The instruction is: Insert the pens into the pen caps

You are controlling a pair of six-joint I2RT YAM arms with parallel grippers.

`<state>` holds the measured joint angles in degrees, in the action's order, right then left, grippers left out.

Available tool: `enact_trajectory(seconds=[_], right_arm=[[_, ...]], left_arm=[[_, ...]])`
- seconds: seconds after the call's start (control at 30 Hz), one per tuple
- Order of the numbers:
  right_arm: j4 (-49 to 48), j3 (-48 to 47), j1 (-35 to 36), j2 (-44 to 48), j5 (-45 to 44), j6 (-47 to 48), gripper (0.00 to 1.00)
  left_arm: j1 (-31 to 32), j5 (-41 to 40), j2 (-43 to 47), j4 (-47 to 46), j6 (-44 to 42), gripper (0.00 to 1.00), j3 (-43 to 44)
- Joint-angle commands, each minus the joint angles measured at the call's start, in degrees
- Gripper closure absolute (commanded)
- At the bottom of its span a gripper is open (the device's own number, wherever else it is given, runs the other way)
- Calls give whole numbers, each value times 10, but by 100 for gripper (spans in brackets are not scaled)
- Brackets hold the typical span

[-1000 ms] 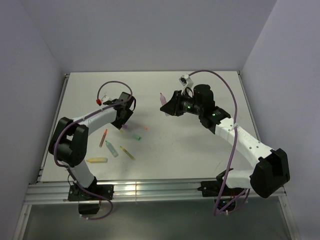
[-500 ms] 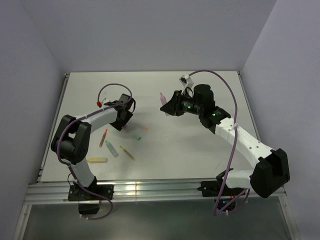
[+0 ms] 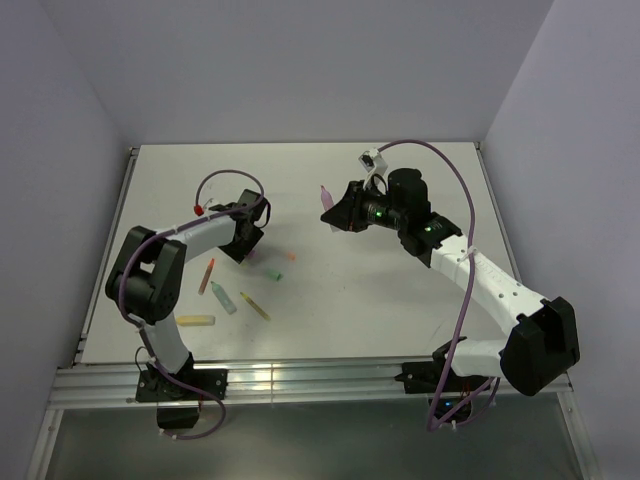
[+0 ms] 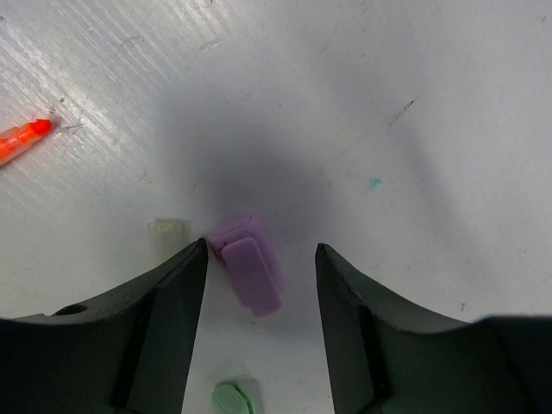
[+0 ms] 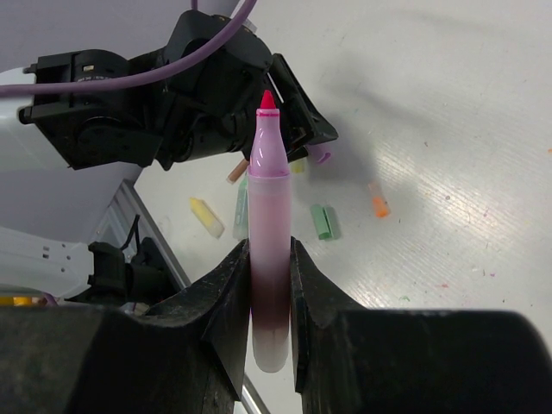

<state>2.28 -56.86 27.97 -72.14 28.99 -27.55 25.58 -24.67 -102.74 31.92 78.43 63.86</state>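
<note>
My left gripper point(image 4: 260, 259) is low over the table, open, its jaws on either side of a purple pen cap point(image 4: 247, 263) that lies flat. The cap sits close against the left finger point(image 4: 177, 293), with a clear gap to the right one. In the top view this gripper point(image 3: 245, 250) is left of centre. My right gripper point(image 5: 270, 259) is shut on a pink-purple pen point(image 5: 269, 198) and holds it upright above the table point(image 3: 325, 198), tip outward. An orange pen point(image 3: 207, 275), a mint green pen point(image 3: 225, 300), an olive-yellow pen point(image 3: 255, 306) and a yellow pen point(image 3: 194, 320) lie loose.
A green cap point(image 4: 231, 398) lies just in front and to the right of the purple one and a pale yellow cap point(image 4: 168, 231) just outside the left finger. An orange cap point(image 3: 292, 256) lies further right. The table's metal rail point(image 3: 300, 378) runs along the near edge.
My left gripper has shifted slightly toward the purple cap and its jaws have narrowed a little. The right arm and its pen have stayed still.
</note>
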Motion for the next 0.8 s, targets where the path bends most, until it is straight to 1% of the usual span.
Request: enact_trajectory(seconds=[0.0,0.1,0.37,0.5,0.57,0.73,0.77], right_arm=[[-9,-1,-6,2,6,7,100],[-9,-1,-6,-2,12,7,100],[-8,-2,-7,-3,21,6,100],[-6,-3,-7,-3,24,6,100],[-4,-5,-8,-4,29,5,100],[-6,-4,-9,-7,36,3,100],[-7,-4,-9,-7,38,2,100]], left_arm=[[-2,1,-17,-1,-3,42,12],[-3,-7,-33,20,-6,43,28],[-3,-11,-49,31,-13,50,37],[-4,-2,-62,30,-23,55,41],[-3,1,-69,29,-33,59,46],[-4,15,-89,21,-41,64,43],[-5,17,-91,19,-43,68,43]])
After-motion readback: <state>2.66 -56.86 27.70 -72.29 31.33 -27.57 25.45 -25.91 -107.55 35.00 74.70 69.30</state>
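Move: The purple cap lies on the table almost between the left hand's open fingertips, about 1 cm ahead of the hand and 1 cm below it. A yellow cap lies beside it, some 2 cm left and 2 cm back of the hand; the green cap is about 6 cm right and 6 cm back, and the orange cap some 10 cm right and 1 cm back. From the right hand, the purple cap lies roughly 20 cm left, 8 cm ahead and 24 cm down. Staying low over the table, the left hand creeps forward about 1 cm towards the purple cap and sinks about half a centimetre, while its wrist turns only some 5 degrees. On the way its fingers close steadily from a little over half open to about a third, bringing one fingertip against each side of the cap, with the yellow cap left outside the left-hand finger. ##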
